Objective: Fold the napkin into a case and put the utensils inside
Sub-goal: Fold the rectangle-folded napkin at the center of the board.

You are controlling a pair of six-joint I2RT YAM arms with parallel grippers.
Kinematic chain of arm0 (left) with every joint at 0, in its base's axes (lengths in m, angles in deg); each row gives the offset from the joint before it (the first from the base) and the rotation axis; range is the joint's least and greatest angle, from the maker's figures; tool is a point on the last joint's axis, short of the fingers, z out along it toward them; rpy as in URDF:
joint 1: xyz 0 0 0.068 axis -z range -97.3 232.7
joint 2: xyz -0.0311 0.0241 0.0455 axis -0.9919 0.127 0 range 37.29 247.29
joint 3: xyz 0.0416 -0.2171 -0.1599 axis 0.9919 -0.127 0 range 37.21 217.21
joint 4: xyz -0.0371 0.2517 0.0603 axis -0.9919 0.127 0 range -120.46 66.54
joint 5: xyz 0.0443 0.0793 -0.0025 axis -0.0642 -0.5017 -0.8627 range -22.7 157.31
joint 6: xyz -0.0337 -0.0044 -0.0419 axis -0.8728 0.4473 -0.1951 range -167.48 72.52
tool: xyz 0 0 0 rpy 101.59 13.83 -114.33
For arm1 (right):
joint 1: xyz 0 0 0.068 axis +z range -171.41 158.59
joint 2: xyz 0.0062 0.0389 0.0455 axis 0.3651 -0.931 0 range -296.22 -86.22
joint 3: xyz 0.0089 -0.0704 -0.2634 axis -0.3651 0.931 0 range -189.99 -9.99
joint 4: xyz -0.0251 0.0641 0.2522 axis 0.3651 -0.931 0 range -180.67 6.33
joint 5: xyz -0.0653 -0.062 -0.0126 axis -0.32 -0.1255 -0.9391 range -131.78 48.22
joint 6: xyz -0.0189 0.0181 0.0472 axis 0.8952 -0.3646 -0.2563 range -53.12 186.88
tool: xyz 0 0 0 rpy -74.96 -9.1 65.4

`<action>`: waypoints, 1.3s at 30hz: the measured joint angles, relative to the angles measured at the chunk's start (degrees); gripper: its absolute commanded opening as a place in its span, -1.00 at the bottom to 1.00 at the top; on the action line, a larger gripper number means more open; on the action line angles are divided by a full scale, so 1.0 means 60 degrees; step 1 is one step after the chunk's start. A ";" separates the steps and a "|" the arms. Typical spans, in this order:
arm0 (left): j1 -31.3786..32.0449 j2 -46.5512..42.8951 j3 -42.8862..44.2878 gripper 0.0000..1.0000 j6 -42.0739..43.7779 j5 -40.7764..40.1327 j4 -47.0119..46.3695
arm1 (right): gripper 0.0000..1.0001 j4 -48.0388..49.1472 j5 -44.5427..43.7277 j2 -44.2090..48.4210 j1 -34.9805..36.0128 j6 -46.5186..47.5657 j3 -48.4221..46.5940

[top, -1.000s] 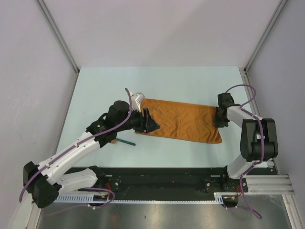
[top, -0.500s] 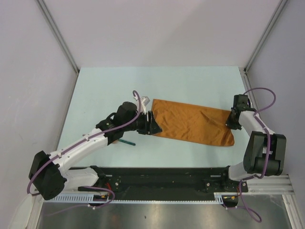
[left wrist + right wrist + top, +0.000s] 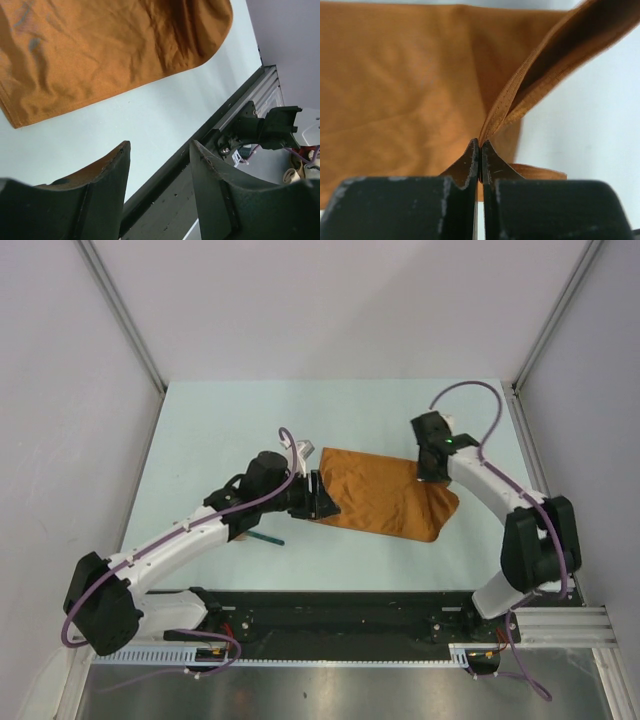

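Note:
The rust-orange napkin lies as a layered strip across the middle of the table. My right gripper is shut on its right end, pinching the stitched hem and holding it lifted over the rest of the napkin. That end curls up and back toward the left. My left gripper hovers by the strip's left end, open, with nothing between its fingers. From there the napkin spreads out ahead. One utensil with a dark teal handle lies beside the left forearm.
The black rail runs along the table's near edge, also showing as the rail in the left wrist view. Pale walls and metal posts close the table at left, right and back. The left forearm lies across the front-left area.
My right gripper first drew the napkin's right end outward to the right, then swung it up and back to the left over the cloth. The left gripper shifted slightly right and then stayed put.

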 measured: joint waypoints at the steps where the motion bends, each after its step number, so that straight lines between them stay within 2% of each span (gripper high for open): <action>1: -0.0051 0.0000 -0.0007 0.11 0.0004 0.0026 -0.0007 | -1.00 -0.0084 -0.0124 -0.0423 0.0506 -0.0164 -0.0455; 7: -0.0437 -0.0069 -0.0149 0.11 0.0076 0.0095 0.0000 | -1.00 -0.0426 -0.0277 -0.2565 0.2226 -0.0758 -0.2484; 12: -0.0805 -0.0361 -0.0426 0.11 0.0098 0.0153 0.0069 | -1.00 -0.0532 0.0069 -0.3825 0.2969 -0.1253 -0.3650; 27: -0.1366 -0.0805 -0.0849 0.11 0.0248 0.0419 0.0087 | -1.00 -0.0441 0.1552 -0.5340 0.3621 -0.1891 -0.5468; 39: -0.1851 -0.1308 -0.0889 0.11 0.0248 0.0546 0.0175 | -1.00 -0.0208 0.2211 -0.5778 0.3617 -0.2175 -0.5523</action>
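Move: The right hand already holds the napkin's right edge up; the napkin's left edge, where it is going, lies about 31 cm to its left, 3 cm ahead and 9 cm below. The flat napkin middle is some 17 cm left and 1 cm ahead, and the knife handle about 45 cm left and 12 cm back. From the left hand, that left edge lies roughly 12 cm ahead, 4 cm left and 17 cm below. Right hand sweeps its pinched edge about 25 cm left, towards the napkin's left edge; left hand clears leftward. ##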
